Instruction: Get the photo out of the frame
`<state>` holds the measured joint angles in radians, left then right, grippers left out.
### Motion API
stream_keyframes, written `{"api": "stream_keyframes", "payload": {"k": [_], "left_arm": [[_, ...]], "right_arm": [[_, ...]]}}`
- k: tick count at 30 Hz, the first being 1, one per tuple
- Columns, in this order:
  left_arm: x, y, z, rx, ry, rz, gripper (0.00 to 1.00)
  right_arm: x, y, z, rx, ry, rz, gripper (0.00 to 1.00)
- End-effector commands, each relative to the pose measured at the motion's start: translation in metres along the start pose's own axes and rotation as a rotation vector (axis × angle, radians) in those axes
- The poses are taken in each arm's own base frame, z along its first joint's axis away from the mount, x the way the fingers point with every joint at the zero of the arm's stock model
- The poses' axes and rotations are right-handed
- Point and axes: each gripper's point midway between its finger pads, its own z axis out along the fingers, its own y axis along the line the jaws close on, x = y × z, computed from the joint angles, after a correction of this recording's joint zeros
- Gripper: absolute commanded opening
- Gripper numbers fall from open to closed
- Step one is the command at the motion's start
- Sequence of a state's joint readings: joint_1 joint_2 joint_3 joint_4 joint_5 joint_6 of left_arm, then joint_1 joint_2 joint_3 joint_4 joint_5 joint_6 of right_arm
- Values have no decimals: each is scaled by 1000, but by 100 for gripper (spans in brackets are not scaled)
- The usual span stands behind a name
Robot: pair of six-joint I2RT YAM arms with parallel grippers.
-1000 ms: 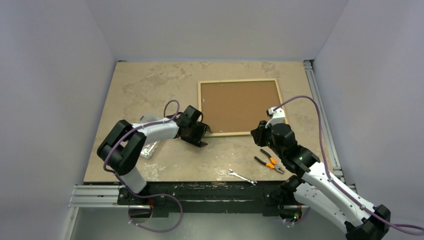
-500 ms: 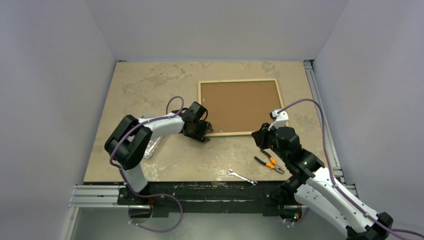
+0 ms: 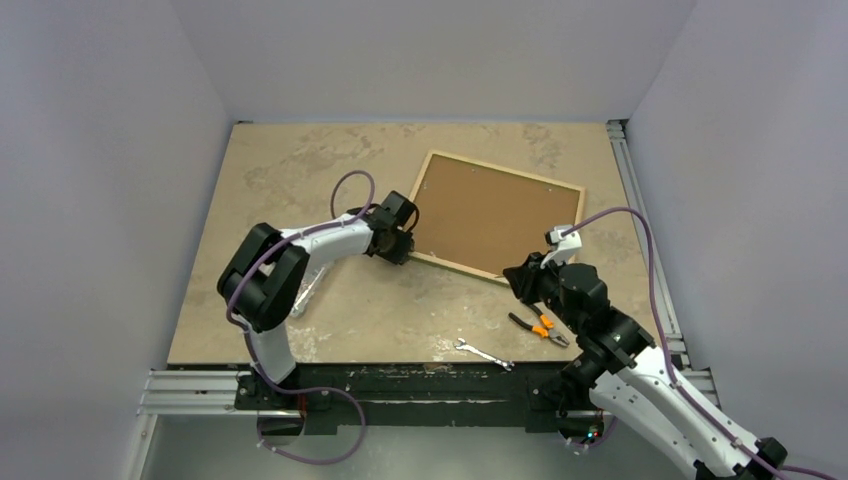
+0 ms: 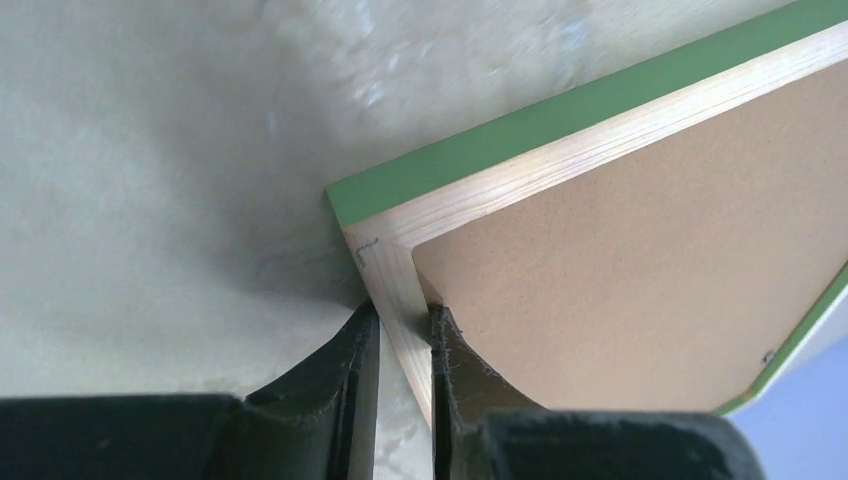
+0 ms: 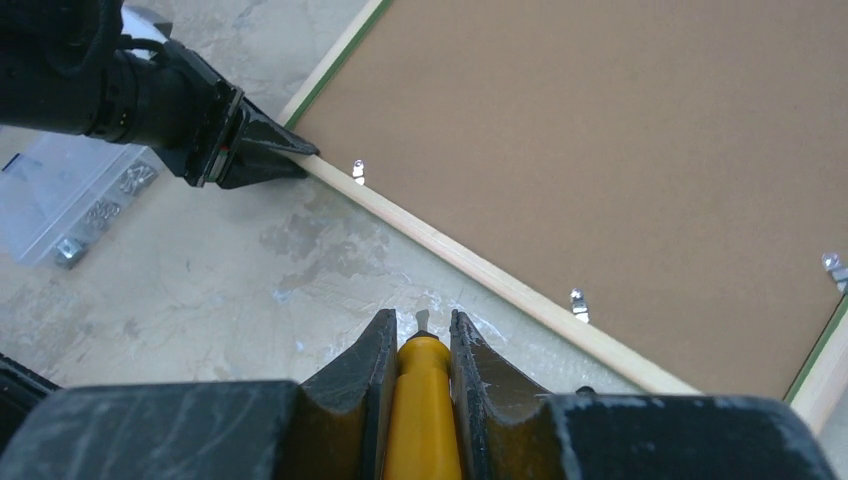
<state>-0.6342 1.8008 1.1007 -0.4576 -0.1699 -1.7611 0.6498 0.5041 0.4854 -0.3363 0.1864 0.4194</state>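
Observation:
The frame (image 3: 455, 266) lies face down and askew on the table, its pale wood rail (image 4: 600, 150) edged in green. The plain brown backing board fills it, and the front side is hidden. My left gripper (image 3: 405, 245) is shut on the frame's near-left corner, with the rail pinched between the fingers (image 4: 403, 318). My right gripper (image 3: 520, 275) hovers just in front of the near rail (image 5: 480, 270). It is shut on a yellow-handled screwdriver (image 5: 422, 400) whose small metal tip points toward the frame.
Small metal clips (image 5: 577, 303) sit along the inner edge of the backing. Orange-handled pliers (image 3: 540, 325) and a wrench (image 3: 485, 353) lie near the front edge. A clear plastic box (image 3: 298, 295) of small parts sits by the left arm.
The left gripper has closed on the frame's near-left corner. The frame has turned clockwise from square to askew. The right arm has drawn back slightly toward the front.

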Motion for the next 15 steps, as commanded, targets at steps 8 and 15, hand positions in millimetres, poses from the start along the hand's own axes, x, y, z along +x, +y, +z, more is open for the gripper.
{"api": "stream_keyframes", "payload": {"k": [8, 15], "left_arm": [[-72, -36, 8, -75, -146, 481, 0], [-83, -69, 15, -14, -31, 760, 0]], "right_arm": [[-11, 16, -3, -82, -55, -7, 0], [-10, 16, -1, -77, -46, -16, 0]]}}
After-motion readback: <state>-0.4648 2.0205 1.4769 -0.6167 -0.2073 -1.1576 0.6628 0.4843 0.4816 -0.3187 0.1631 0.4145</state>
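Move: Just right of and ahead of the left fingers, which already grip its near rail, lies the photo frame, face down; its middle is about 20 cm to their right and 8 cm farther out. The pliers lie some 30 cm right and 18 cm back, the wrench 17 cm right and 25 cm back, the plastic box 25 cm left and 5 cm back. From the right hand, the frame's middle is about 18 cm ahead, 4 cm left and 15 cm below. Swinging the frame round by its near-left end, the left hand keeps its pinch on the near rail beside the corner and drags it forward and to the left, about 9–10 cm in all, picking up speed from the start. The wrist turns some 20 degrees clockwise and rolls so its left side rises, fingers staying shut on the wood. ##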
